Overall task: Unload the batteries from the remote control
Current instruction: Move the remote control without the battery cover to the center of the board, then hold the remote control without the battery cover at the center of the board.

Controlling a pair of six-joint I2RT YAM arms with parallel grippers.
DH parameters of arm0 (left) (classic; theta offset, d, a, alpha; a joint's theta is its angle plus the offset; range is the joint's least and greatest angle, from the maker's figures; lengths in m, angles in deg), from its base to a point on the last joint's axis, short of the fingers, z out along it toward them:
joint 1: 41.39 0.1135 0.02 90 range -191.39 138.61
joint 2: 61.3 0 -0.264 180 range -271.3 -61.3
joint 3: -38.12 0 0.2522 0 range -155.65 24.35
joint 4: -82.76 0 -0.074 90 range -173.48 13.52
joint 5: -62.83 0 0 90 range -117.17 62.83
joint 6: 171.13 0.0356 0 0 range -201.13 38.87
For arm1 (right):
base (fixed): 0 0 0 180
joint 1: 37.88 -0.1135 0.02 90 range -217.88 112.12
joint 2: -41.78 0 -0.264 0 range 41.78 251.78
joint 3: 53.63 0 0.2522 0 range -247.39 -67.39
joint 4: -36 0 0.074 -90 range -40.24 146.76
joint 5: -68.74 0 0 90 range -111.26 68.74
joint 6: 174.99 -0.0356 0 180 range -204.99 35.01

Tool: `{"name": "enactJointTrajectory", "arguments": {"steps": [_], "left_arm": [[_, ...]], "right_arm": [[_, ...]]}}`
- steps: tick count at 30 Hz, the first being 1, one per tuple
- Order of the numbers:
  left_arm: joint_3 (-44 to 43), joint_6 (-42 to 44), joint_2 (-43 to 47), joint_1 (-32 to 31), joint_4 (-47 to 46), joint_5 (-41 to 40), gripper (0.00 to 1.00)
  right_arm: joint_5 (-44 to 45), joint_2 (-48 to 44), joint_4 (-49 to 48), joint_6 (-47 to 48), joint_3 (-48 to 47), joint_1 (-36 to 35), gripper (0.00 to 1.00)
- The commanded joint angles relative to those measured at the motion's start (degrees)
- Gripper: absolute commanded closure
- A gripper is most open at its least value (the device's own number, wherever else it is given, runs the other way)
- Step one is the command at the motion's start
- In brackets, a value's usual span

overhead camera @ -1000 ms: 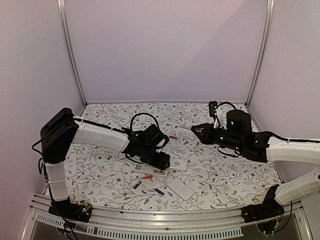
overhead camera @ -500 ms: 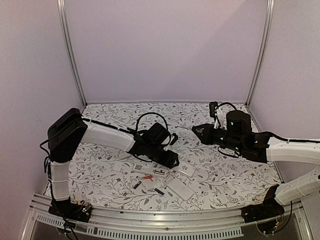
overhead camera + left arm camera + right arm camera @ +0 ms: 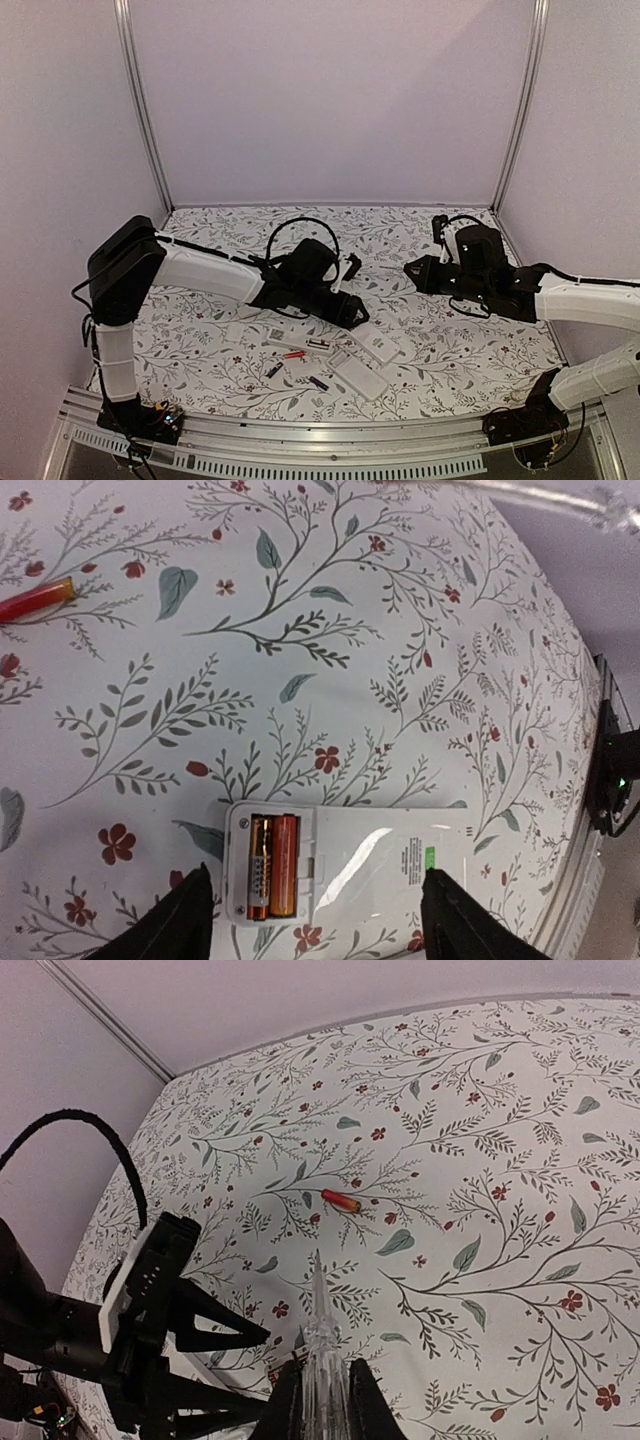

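Observation:
A white remote control [image 3: 350,868] lies face down with its battery bay open. Two batteries [image 3: 272,868], one brownish-gold and one orange, sit side by side in the bay. My left gripper [image 3: 318,925] hangs open above it, one finger off each end of the remote [image 3: 380,343], touching nothing. A loose red battery [image 3: 340,1201] lies on the cloth further back. Nearer the front edge lie a red battery [image 3: 293,354] and two dark ones [image 3: 274,370]. My right gripper [image 3: 318,1405] is shut on a clear pointed tool [image 3: 318,1340], held in the air right of the left gripper [image 3: 190,1330].
A second white remote [image 3: 360,375] lies near the front edge, and an opened white piece [image 3: 300,344] lies left of it. The floral cloth [image 3: 460,345] covers the table. Metal posts [image 3: 140,100] and walls close in the back and sides.
My left gripper has moved right and now hangs over the remote. The right gripper has drawn back a little to the right, still holding the tool.

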Motion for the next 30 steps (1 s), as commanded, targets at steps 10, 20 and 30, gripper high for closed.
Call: {"name": "enactJointTrajectory", "arguments": {"steps": [10,20,30], "left_arm": [[13.77,-18.52,8.01,2.36,-6.87,10.52,0.54],[13.10,-19.53,5.86,2.41,-8.46,10.20,0.58],[10.04,-17.87,2.77,2.40,-6.26,8.86,0.64]], "right_arm": [[-15.54,4.29,6.10,11.41,0.39,0.20,1.00],[-15.69,8.68,4.56,12.69,-0.09,0.16,1.00],[-16.00,11.43,3.75,13.35,-0.91,0.16,1.00]]}}
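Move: The remote control with its two batteries lies with its middle about 3 cm back, 5 cm right and 4 cm below my left hand; its battery end is 1 cm ahead and 1 cm right of that hand. The empty remote lies some 11 cm straight back, and the slim remote 13 cm left and 3 cm back. From my right hand, holding the clear screwdriver, the battery end is level, about 10 cm left and 16 cm below; the remote's middle is 4 cm back, 6 cm left. I sink my right hand about 9 cm, easing it back 4 cm and a little left while turning it some 20 degrees counter-clockwise, so the still-gripped screwdriver comes down close to the remote's battery end; contact can't be seen. My left hand hops up and left clear of the remote, then back and down on its left side, fingertips swinging back as the fingers close to about half their gap on nothing. ##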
